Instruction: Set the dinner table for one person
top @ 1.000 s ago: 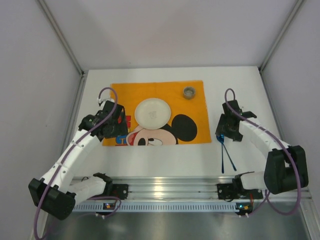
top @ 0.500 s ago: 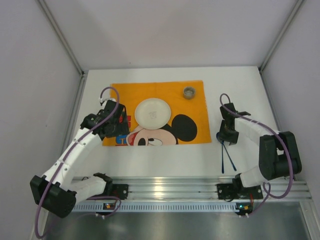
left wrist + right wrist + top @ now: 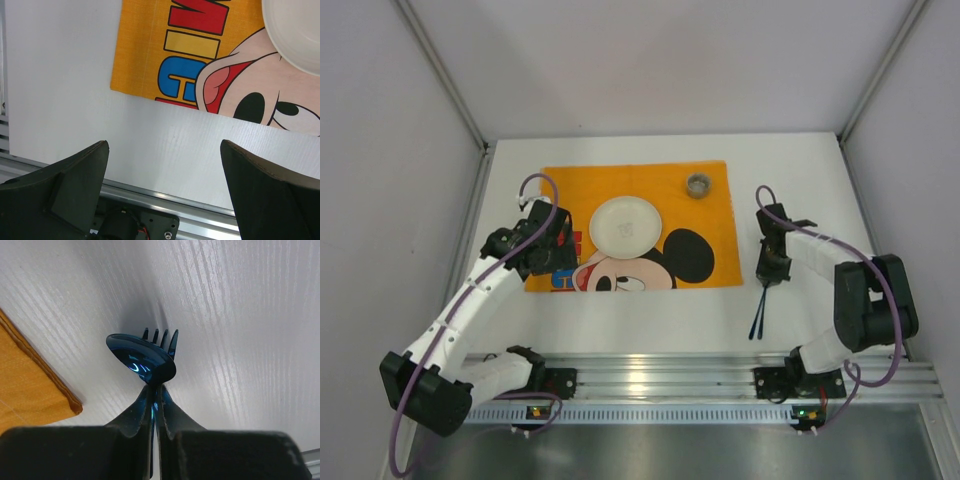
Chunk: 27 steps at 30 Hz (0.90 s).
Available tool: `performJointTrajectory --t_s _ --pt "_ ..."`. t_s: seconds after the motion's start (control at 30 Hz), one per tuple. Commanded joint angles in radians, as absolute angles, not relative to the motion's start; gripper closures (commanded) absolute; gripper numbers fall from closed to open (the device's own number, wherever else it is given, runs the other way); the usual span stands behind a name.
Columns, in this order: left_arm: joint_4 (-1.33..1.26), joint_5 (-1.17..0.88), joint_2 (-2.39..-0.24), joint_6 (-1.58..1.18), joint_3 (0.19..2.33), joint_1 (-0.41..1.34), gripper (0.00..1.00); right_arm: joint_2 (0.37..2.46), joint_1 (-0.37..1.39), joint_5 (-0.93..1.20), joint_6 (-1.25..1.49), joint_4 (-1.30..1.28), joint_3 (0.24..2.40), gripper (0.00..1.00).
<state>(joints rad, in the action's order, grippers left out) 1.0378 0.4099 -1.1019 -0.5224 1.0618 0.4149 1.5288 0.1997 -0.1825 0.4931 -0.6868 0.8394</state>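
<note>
The white dinner table (image 3: 650,315) carries an orange Mickey placemat (image 3: 635,225) with a white plate (image 3: 625,225) on it. To the right of the mat, my right gripper (image 3: 768,270) is shut on a dark blue spoon (image 3: 142,360) and fork (image 3: 162,337) together. Their heads stick out past the fingertips (image 3: 145,400), and their handles (image 3: 757,315) trail toward the rail. My left gripper (image 3: 555,250) hangs wide open over the mat's near left corner (image 3: 145,50), holding nothing.
A small grey cup (image 3: 698,184) stands at the mat's far right corner. The ribbed aluminium rail (image 3: 660,375) runs along the near edge with both arm bases on it. Grey walls close in the table's left, right and far sides.
My right gripper has shut on the spoon and fork. Their handles, spread in a V before, now lie together and have swung left. The left arm has barely moved.
</note>
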Motion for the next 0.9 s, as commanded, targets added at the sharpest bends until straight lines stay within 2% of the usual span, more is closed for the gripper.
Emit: performJointTrajectory --t_s 0.0,0.4,0.6,0.73,0.87 --pt "1.008 0.428 -1.089 -0.526 1.055 0.417 0.01 1.572 0.209 -0.230 0.495 -0.676 0.831 1.00" --pt "0.994 0.426 -1.100 -0.511 1.052 0.417 0.01 1.491 0.304 -0.307 0.492 -0.883 1.073 1.00" --pt "0.991 0.420 -1.100 -0.506 1.052 0.417 0.01 1.500 0.391 -0.247 0.540 -0.927 1.210 1.00" --pt "0.996 0.423 -1.095 -0.500 1.058 0.417 0.01 1.566 0.489 -0.158 0.543 -0.850 1.330 1.00" --pt "1.003 0.420 -1.094 -0.492 1.077 0.417 0.01 1.770 0.528 -0.117 0.526 -0.836 1.575 1.00"
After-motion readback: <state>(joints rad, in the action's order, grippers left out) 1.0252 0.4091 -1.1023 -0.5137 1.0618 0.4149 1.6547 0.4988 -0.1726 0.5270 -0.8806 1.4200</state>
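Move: The right hand, shut on the spoon about 1 cm above the table, has the placemat's right side some 15 cm to its left and 12 cm ahead. The cup stands about 16 cm left and 21 cm ahead; the plate lies roughly 33 cm left and 13 cm ahead. The fork lies under the spoon, its middle about 4 cm back and 1 cm left. From the left hand, that side of the placemat is around 35 cm right, 14 cm ahead and 16 cm below. Up first, then sweeping ever faster left and forward, the right hand carries the pinched spoon off the fork and over towards the placemat's right side, about 13 cm left, 12 cm up and 8 cm forward. The fingers keep their hold while the wrist turns some 15 degrees counter-clockwise and the fingertips swing out forward by about as much. ##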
